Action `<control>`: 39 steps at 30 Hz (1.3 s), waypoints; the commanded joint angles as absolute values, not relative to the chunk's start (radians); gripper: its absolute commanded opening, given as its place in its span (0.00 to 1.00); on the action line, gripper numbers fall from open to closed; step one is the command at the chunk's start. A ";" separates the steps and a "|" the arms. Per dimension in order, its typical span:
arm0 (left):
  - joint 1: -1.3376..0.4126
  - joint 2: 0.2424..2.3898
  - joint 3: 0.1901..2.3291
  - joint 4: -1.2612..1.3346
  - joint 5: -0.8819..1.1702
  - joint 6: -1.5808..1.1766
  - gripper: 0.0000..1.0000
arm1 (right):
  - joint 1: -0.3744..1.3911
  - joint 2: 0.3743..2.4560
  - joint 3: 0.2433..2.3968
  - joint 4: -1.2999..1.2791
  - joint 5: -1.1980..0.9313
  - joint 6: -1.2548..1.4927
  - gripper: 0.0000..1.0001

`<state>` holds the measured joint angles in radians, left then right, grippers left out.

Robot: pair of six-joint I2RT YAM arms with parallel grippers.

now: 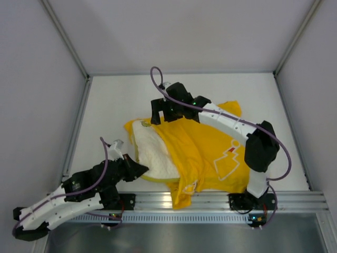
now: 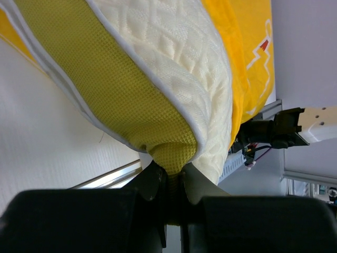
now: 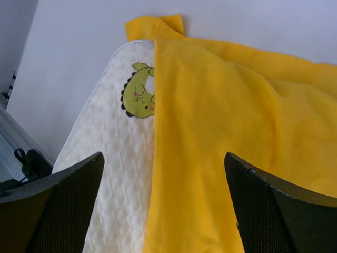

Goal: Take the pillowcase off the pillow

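The cream pillow (image 1: 154, 150) lies mid-table, its left part bare. The yellow pillowcase (image 1: 208, 150) with white prints covers its right part. My left gripper (image 1: 141, 169) is shut on the pillow's near left corner; in the left wrist view the jaws (image 2: 176, 167) pinch the olive mesh side band below the cream face (image 2: 179, 47), with the pillowcase (image 2: 247, 52) beyond. My right gripper (image 1: 160, 113) hovers open over the far edge. In the right wrist view it (image 3: 163, 158) straddles the pillowcase's (image 3: 237, 116) open edge beside the bare pillow (image 3: 113, 158), which bears a small green mark (image 3: 139, 90).
An aluminium rail (image 1: 210, 200) runs along the table's near edge, and a fold of the pillowcase hangs over it. Grey walls with metal posts (image 1: 73, 132) enclose the white table (image 1: 121, 100) on the left, right and back.
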<state>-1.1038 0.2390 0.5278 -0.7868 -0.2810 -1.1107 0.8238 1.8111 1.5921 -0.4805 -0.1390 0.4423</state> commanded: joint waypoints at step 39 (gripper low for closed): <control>-1.103 0.198 1.004 -1.046 -0.408 -1.008 0.00 | 0.382 1.803 1.387 -0.465 0.150 0.476 0.00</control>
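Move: Some 8 or 9 cm below the open right hand, about 3 cm ahead and 2 cm to its left, lies the pillowcase's open edge where it crosses the pillow. The green dinosaur print lies roughly 3 cm ahead and 7 cm left of this hand, 10 cm down; the exposed pillow's middle is about 9 cm back and 4 cm left. From the left hand, shut on the pillow's near corner, that edge is some 23 cm ahead and 6 cm right. Down about 8 cm and slightly forward goes the right hand, its fingers closing at the pillowcase's open edge; it then sweeps right and forward across the pillowcase, roughly 20 cm to the right, sinking a little more and turning some 30 degrees clockwise. The left hand keeps its pinch on the pillow's near corner, almost still at first, then lifts it about 11 cm and draws it 5 cm left. ##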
